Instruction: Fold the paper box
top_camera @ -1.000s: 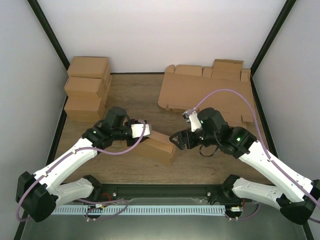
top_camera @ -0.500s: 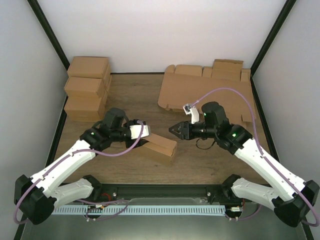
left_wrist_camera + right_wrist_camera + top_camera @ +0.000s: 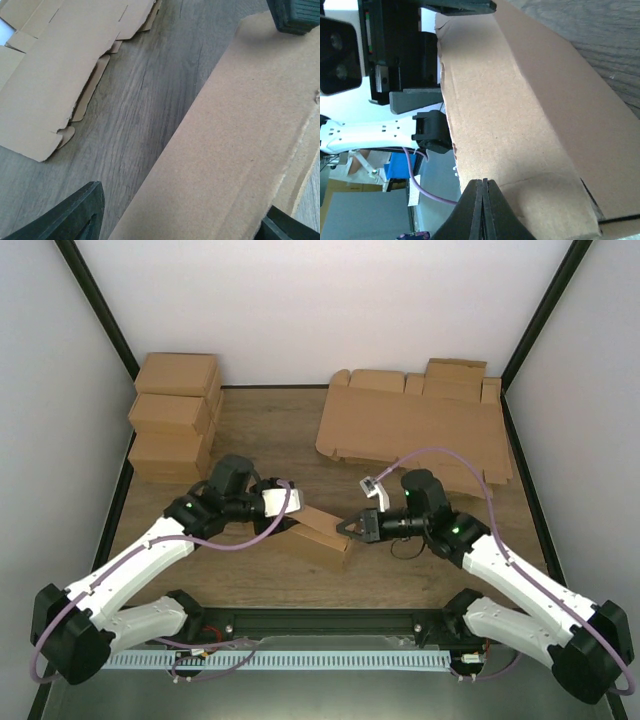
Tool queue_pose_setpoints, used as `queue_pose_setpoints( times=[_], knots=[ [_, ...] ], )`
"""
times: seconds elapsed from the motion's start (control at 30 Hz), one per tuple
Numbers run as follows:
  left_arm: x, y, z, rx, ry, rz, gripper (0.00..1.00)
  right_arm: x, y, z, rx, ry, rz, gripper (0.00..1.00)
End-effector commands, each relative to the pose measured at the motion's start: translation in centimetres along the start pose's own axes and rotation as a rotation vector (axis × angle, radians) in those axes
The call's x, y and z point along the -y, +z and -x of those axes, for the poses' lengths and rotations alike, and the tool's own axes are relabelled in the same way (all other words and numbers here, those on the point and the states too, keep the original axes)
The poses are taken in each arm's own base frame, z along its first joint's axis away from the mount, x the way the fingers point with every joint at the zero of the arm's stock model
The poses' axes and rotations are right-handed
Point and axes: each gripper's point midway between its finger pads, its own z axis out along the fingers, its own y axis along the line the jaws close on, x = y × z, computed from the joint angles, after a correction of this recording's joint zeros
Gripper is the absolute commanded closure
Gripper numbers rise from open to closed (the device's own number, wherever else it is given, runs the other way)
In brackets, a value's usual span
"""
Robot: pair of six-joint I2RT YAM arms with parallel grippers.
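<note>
The paper box [image 3: 322,532], a long brown folded piece, lies slanted on the wood in the middle, between the two arms. My left gripper [image 3: 288,506] is open at its left end. In the left wrist view its fingers [image 3: 75,215] stand either side of the box's top panel [image 3: 235,135], with a gap showing at the left finger. My right gripper [image 3: 346,527] is shut, nothing between its fingers. Its joined tips [image 3: 483,197] rest against the right end of the box [image 3: 520,115], beside a curved tab crease.
A pile of flat cardboard blanks [image 3: 410,425] lies at the back right, also seen in the left wrist view [image 3: 50,75]. Finished brown boxes [image 3: 175,415] are stacked at the back left. Black frame posts and white walls close in the table.
The right gripper drew back from the box's right end, shut, and came back down against it. The left gripper opened wider and stayed at the left end.
</note>
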Motion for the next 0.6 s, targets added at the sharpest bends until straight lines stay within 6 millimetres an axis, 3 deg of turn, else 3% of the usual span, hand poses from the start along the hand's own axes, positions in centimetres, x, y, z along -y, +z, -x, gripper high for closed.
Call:
queue_pose_setpoints(
  times=[0.0, 0.2, 0.37, 0.57],
  knots=[
    [1.6, 0.9, -1.2, -0.041, -0.02, -0.072, 0.33, 0.7, 0.4, -2.0, -0.033, 0.055, 0.072, 0.99],
    [1.6, 0.9, -0.7, -0.037, -0.018, -0.072, 0.32, 2.6, 0.6, -2.3, -0.014, 0.056, 0.003, 0.99],
    [1.8, -0.7, 1.5, -0.012, -0.026, -0.11, 0.18, 2.8, 0.6, -1.3, 0.004, 0.032, -0.041, 0.99],
    [2.0, -2.4, 2.3, -0.06, -0.082, -0.14, 0.11, 3.1, 0.5, -0.8, 0.019, 0.016, -0.071, 0.99]
  ],
)
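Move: The paper box stands on edge between the hands, narrow side up. Its middle is about 1 cm ahead, 2 cm right and 9 cm below the left hand, whose open fingers straddle the upper side. From the right hand, shut on top of the right end, it is some 9 cm left, 2 cm ahead and 10 cm down. The flat cardboard sheets lie roughly 28 cm ahead, 19 cm right and 21 cm below the right hand. Up and a little back, after a brief hold, the left hand draws off the box's upper side by about 2 cm, spreading its fingers wider and tipping slightly down as the near finger comes out from the near edge. The right hand stays at the right end, shut fingertips still pressing down on the top panel, easing under 1 cm back and down, then forward again. ##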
